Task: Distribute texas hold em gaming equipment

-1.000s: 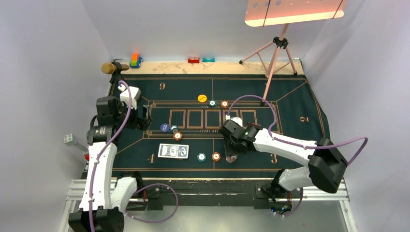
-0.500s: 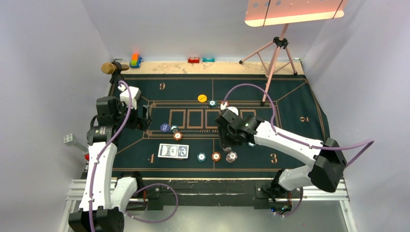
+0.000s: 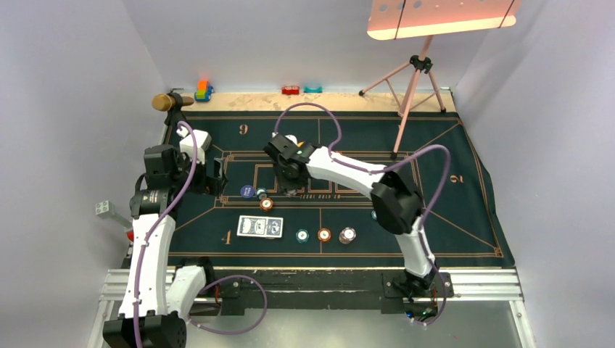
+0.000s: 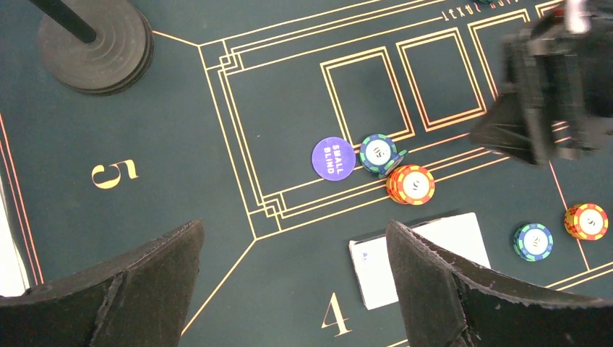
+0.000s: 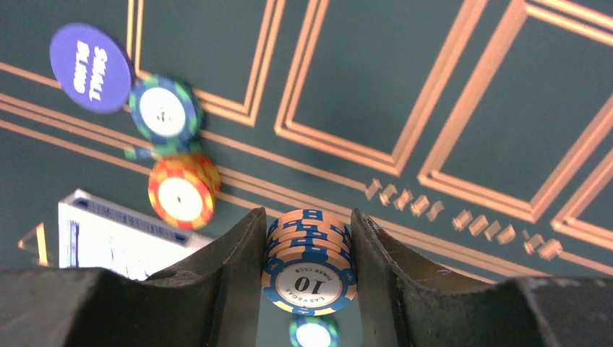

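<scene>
My right gripper (image 5: pixel 307 218) is shut on a stack of tan-and-blue "10" chips (image 5: pixel 309 269), held above the dark green mat (image 3: pixel 435 145). In the top view the right gripper (image 3: pixel 290 188) hangs over the gold card boxes. Just left of it lie the navy small-blind disc (image 3: pixel 246 191), a teal chip (image 3: pixel 261 193), an orange chip (image 3: pixel 267 204) and the blue-backed cards (image 3: pixel 259 227). My left gripper (image 4: pixel 293 282) is open over the left side of the mat, nothing between its fingers (image 4: pixel 441 282). Near the front edge sit a teal chip (image 3: pixel 302 235), an orange chip (image 3: pixel 324 235) and a white-grey stack (image 3: pixel 348 235).
A pink tripod stand (image 3: pixel 410 87) stands at the back right of the mat. Small colourful toys (image 3: pixel 204 90) line the far edge. A black round stand base (image 4: pixel 94 47) sits at the mat's far left corner. The right arm's elbow (image 3: pixel 395 199) hangs over the mat's right side.
The right arm has swung from the front middle of the mat to just left of the mat's centre, carrying the chip stack. The white-grey stack stays by the front edge. The left arm has not moved.
</scene>
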`<state>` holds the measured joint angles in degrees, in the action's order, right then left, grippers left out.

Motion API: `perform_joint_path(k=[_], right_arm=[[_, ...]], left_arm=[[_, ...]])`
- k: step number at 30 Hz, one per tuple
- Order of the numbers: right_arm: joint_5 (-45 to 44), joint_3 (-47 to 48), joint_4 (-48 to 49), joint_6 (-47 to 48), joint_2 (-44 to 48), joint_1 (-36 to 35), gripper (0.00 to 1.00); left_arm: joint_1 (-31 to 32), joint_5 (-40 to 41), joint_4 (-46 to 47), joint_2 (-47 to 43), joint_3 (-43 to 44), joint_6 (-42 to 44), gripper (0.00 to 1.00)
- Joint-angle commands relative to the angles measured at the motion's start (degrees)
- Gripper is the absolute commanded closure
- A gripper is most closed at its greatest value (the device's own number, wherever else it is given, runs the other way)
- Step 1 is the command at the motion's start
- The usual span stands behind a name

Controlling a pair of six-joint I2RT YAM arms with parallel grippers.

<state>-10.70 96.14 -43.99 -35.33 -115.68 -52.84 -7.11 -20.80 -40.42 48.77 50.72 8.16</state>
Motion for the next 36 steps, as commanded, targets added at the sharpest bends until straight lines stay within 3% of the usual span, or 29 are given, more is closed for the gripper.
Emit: perform_joint_path(k=[1,17,20,24,28,36], right_arm=[[0.34,10.65,-0.17,2.24,-7.23,-0.07,0.92],[1.64,27.47,-1.2,2.29,-23.13,0.18,0.92],[2.27,27.85,-1.05,2.33,-24.2,0.28,0.82],[3.13,28.34,-1.32,2.64,-25.07,0.45,0.49],[2.74,28.49,-1.63,3.19,-23.9,0.67,0.29],[-1.55,30.09,-4.63,5.01,-16.63,2.95,0.25]], left_arm=[[-0.51,-0.72,0.71,-0.83,-0.23,0.76,0.0],[-0.49,-1.18,0.77,-1.04,-0.3,0.76,0.0],[-0.53,-1.22,0.79,-0.78,-0.25,0.83,0.0],[-0.56,-1.42,0.8,-0.6,-0.27,0.78,0.0],[-0.58,-1.44,0.87,-0.58,-0.36,0.79,0.0],[-0.53,-1.36,0.93,-0.68,-0.36,0.68,0.0]])
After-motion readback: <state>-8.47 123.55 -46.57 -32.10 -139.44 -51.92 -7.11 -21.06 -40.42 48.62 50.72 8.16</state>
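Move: My right hand holds the blue-and-white chip stack; its spot, just right of the teal chips, lies about 5 cm ahead, 8 cm left and 6 cm below. The teal chips are some 3 cm ahead and 11 cm left, the small blind button 3 cm ahead and 16 cm left, the orange chips 2 cm back and 10 cm left. From my idle left hand that spot is roughly 8 cm ahead, 18 cm right and 17 cm down. I carry the pinched stack on with my right hand, left and forward while sinking nearly 6 cm, then ease it a further 2 cm or so left, almost level, up against the teal chips. There I open the fingers to let the stack go, and begin creeping up and forward with them still around it. ##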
